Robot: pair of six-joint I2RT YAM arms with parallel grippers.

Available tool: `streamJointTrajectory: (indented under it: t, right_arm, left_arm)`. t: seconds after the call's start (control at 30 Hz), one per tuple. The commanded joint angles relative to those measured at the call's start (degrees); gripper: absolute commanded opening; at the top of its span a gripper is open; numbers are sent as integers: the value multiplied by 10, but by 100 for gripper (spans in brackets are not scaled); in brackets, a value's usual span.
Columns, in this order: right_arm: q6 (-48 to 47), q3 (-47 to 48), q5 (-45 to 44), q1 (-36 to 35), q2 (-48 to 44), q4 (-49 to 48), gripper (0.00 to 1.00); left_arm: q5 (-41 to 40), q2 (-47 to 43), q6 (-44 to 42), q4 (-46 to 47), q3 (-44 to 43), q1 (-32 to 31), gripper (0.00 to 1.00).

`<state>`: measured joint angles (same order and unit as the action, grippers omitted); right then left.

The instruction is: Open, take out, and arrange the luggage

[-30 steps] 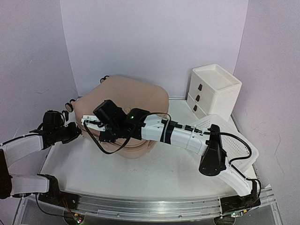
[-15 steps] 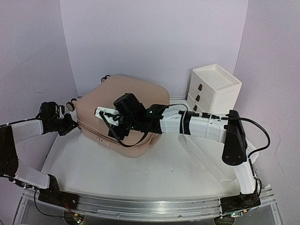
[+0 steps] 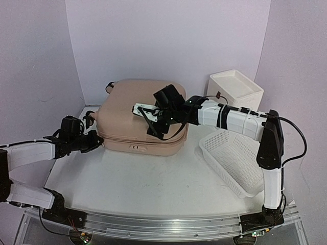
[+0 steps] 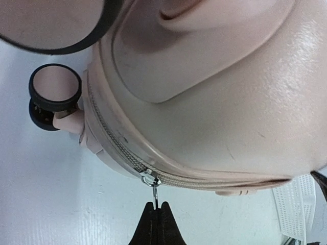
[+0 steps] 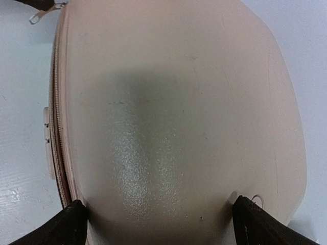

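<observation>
The pale-pink luggage (image 3: pixel 127 109) lies flat at the back middle of the table, lid up. In the left wrist view its rounded corner (image 4: pixel 214 102) fills the frame, with two caster wheels (image 4: pixel 53 94) at the left. My left gripper (image 4: pixel 156 205) is shut on the small metal zipper pull (image 4: pixel 153 188) hanging from the zipper seam at the luggage's front left corner, where that gripper (image 3: pixel 97 139) also shows from above. My right gripper (image 5: pixel 159 206) is open, its two black fingertips (image 5: pixel 76 212) spread wide against the luggage's top shell (image 5: pixel 173 102); from above, it (image 3: pixel 145 121) sits on the lid.
A white perforated basket (image 3: pixel 235 158) lies on the table right of the luggage, under the right arm. A white drawer unit (image 3: pixel 235 97) with brown handles stands at the back right. Walls close in the back and both sides.
The luggage has turned and slid back and right, now square to the table edge. The right arm swung right with it, uncovering the basket. The left gripper stayed at the luggage's left corner.
</observation>
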<state>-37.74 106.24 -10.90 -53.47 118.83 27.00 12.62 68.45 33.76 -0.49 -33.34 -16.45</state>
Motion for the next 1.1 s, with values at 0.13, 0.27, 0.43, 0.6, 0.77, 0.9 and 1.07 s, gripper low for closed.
streamJointTrajectory:
  t: [0.13,0.27,0.43,0.6,0.77,0.9,1.07]
  right_arm:
    - [129,-9,13,47,-29,168,98]
    - [297,-23,147,6,-76,99,98]
    - [459,53,116,-23,-18,46,98]
    - [493,109,63,-21,22,54,98]
    - [509,76,89,-18,2,59,98]
    - [523,32,104,-17,-25,67,98]
    - [572,-32,140,12,-65,68,98]
  left_arm:
    - [-53,-76,25,3,48,-62,0]
    - [-19,-88,-15,59,56,-61,0]
    - [27,-69,-42,143,73,-64,0]
    - [29,-92,-30,116,69,-59,8]
    - [60,-165,-75,-43,-15,-27,60]
    - [55,-166,-104,-178,-121,45,77]
    - [99,-51,-153,-254,-252,113,98]
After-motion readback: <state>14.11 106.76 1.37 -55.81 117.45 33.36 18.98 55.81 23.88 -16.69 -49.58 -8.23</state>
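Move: The zipper slider whose pull the left fingers already pinch is about 2 cm ahead, 1 cm right and slightly below the left hand. The suitcase's upper near wheel is roughly 7 cm ahead and 4 cm left of that hand. For the right hand, the suitcase's front handle lies some 6 cm back, 7 cm left and 10 cm below; the zipper slider is about 2 cm back, 22 cm left and 7 cm lower. Keep the left gripper shut on the zipper pull and draw it back and right about 4 cm, then open wide, let go and lift some 13 cm, swinging forward and left. Slide the open right hand about 3 cm right, lift it slightly as it comes back left, tip its fingers downward as the wrist turns some 50 degrees, and end about 6 cm farther back over the suitcase's front edge. ##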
